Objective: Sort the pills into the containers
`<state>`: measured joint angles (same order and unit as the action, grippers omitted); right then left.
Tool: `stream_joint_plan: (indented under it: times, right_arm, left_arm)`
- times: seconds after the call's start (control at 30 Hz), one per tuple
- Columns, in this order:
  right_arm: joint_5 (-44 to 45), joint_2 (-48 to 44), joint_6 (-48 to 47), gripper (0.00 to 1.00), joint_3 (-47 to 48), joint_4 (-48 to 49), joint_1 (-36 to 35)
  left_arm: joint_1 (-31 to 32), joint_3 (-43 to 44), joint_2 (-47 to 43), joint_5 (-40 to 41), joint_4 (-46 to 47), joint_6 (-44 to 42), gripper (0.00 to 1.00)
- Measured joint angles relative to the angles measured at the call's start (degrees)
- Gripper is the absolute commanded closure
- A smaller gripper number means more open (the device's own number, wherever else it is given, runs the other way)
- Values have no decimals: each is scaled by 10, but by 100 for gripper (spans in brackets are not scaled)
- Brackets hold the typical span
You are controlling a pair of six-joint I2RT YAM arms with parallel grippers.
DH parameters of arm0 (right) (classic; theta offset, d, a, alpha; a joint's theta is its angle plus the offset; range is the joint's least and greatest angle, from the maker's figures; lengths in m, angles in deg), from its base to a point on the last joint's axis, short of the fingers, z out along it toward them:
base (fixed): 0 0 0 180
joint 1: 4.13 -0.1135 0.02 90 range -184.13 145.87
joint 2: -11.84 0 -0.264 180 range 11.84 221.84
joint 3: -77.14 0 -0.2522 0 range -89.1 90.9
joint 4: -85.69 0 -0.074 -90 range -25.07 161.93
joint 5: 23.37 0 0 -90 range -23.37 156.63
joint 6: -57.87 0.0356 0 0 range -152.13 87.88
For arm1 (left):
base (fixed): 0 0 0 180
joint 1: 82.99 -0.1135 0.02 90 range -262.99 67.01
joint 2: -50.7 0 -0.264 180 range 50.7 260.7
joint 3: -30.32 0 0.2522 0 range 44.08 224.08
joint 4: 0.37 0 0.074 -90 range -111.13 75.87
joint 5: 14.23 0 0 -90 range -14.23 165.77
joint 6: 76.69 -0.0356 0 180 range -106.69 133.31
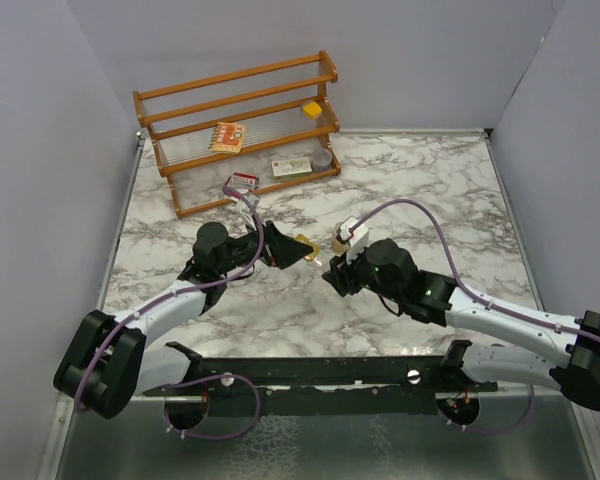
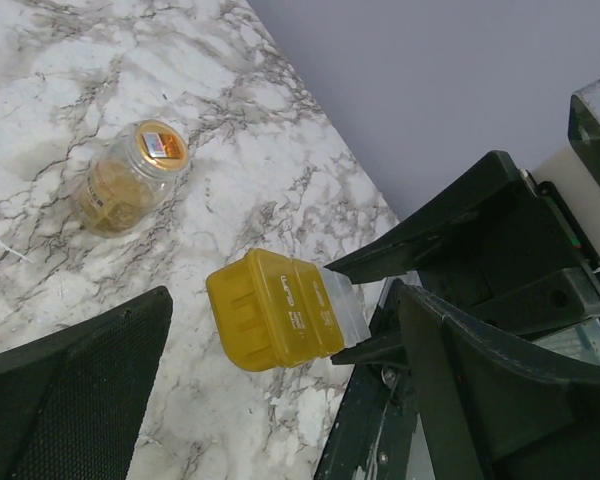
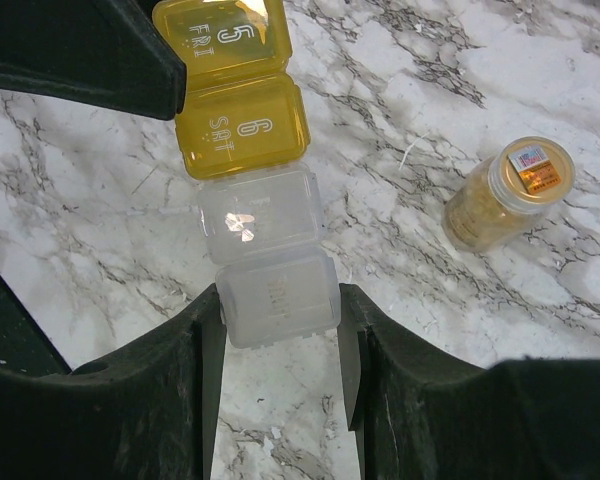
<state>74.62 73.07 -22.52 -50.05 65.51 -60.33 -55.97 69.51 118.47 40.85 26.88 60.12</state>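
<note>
A pill box strip with yellow compartments marked FRI and SAT [image 3: 242, 125] and clear ones [image 3: 278, 297] hangs over the marble. My right gripper [image 3: 278, 325] is shut on its clear end. The yellow end [image 2: 270, 325] lies between the wide-open fingers of my left gripper [image 2: 285, 295], touching neither. A round amber jar [image 2: 130, 178] with a labelled lid stands upright on the table, also in the right wrist view [image 3: 507, 195]. From above, the yellow box [image 1: 308, 248] sits between the left gripper [image 1: 285, 246] and right gripper [image 1: 336, 268], the jar [image 1: 338, 243] close by. No loose pills show.
A wooden rack [image 1: 240, 100] stands at the back with card packets [image 1: 227, 136], a grey tin [image 1: 322, 157] and a small yellow piece [image 1: 312, 109]. Another packet [image 1: 242, 181] lies in it. Grey walls close in both sides.
</note>
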Motion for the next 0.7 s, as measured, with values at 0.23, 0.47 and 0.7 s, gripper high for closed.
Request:
stream_joint_plan:
  times: [0.23,0.47,0.7]
  right_arm:
    - [-4,4,-10,99,3,1,0]
    - [-5,9,-16,99,11,0,-2]
    - [-3,9,-26,99,11,0,-5]
  left_arm:
    - [0,4,6,-20,17,25,13]
    - [0,4,14,-26,27,35,30]
    - [0,4,19,-30,35,39,43]
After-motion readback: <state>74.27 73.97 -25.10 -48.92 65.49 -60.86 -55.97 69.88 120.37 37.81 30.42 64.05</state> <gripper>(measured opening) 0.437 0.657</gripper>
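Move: The pill case's yellow end already sits between the left hand's wide-open fingers, its middle some 2 cm to the right and 1 cm below, neither ahead nor back. From the right hand that end is about 4 cm ahead, 4 cm left and 4 cm up. The clear end, already in the right fingers, lies 4 cm back, 6 cm right and 5 cm below the left hand; the pill jar is roughly 14 cm ahead of the left hand, 10 cm right and 15 cm below. The right fingers keep their pinch on the clear end while the left fingers, astride the yellow end, close by about a third of their opening; whether they touch the case can't be made out. The left hand first eases about 1 cm back, right and up, then almost stands; the right hand drifts barely half a centimetre left and up, bringing the case along. ##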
